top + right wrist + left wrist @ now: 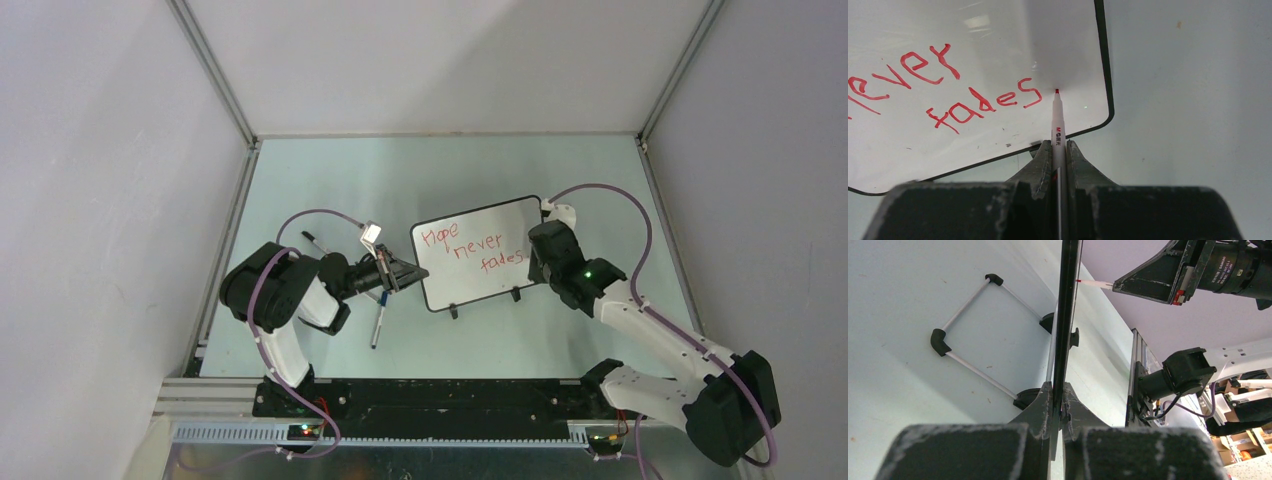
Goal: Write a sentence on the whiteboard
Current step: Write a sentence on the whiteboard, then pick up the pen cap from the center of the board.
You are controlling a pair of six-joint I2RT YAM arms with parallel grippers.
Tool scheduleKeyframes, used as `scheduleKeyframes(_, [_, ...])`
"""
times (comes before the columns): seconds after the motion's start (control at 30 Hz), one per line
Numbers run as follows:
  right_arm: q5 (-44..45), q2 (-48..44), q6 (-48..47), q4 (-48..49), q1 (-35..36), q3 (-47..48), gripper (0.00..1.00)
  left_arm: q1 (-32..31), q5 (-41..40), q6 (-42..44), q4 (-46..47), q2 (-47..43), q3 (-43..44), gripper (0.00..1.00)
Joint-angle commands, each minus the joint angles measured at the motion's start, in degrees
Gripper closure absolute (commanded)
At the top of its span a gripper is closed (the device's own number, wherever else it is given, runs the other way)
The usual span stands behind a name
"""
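The whiteboard (480,285) stands tilted in the middle of the table, and the sentence (472,250) on it reads "Hope never fades" in red stepped lines. My left gripper (410,272) is shut on the board's left edge, which shows as a thin black rim (1066,315) between the jaws of the left gripper (1058,390). My right gripper (1058,146) is shut on a white marker (1057,120). Its red tip touches the whiteboard (998,30) just right of the word "fades" (982,103). The left wrist view also shows this marker (1095,284) meeting the board.
Two pens lie on the table to the left, one near the front (378,325) and one farther back (315,240). The board's stand of white rods with black corners (968,305) rests behind it. White enclosure walls (120,200) close in the table.
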Motion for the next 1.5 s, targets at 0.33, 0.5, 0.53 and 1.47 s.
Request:
scheduleKeyframes(0.33, [2.09, -14.13, 1.46, -2.70, -0.45, 0.33, 1.00, -0.39, 0.17, -0.04, 1.72, 0.59, 1.12, 1.00])
scheduleKeyframes(0.5, [2.06, -19.07, 1.72, -0.74, -0.16, -1.71, 1.00, -0.95, -0.16, -0.42, 1.71, 1.48, 2.23, 1.00])
scheduleKeyframes(0.53, [1.86, -19.89, 1.72, -0.44, -0.04, -1.91, 1.00, -0.99, -0.15, -0.31, 1.67, 1.44, 2.22, 1.00])
scheduleKeyframes(1.47, [-3.30, -28.49, 1.49, 1.71, -0.58, -2.09, 1.00, 2.71, -24.83, 13.60, -64.19, -61.04, -6.91, 0.02])
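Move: Some 5 cm ahead of the right hand, 1 cm to its left and 5 cm below lies the full-stop spot where its red marker's tip stands; the word "fades" is about 7 cm left and 4 cm ahead of that hand. The left hand still pinches the whiteboard's left edge; the board's middle is about 13 cm to its right and 4 cm ahead, the full-stop spot 23 cm right, 3 cm ahead, 2 cm lower. Lifting the red marker off the board after "fades", the right hand rises quickly about 7 cm, drawing back and slightly right, then creeps higher while the marker tips up some 20 degrees, grip kept. Soon after, the left fingers open wide, let go of the board's edge, and that hand pulls up and left about 6 cm each, and back about 3 cm, turning counter-clockwise. ##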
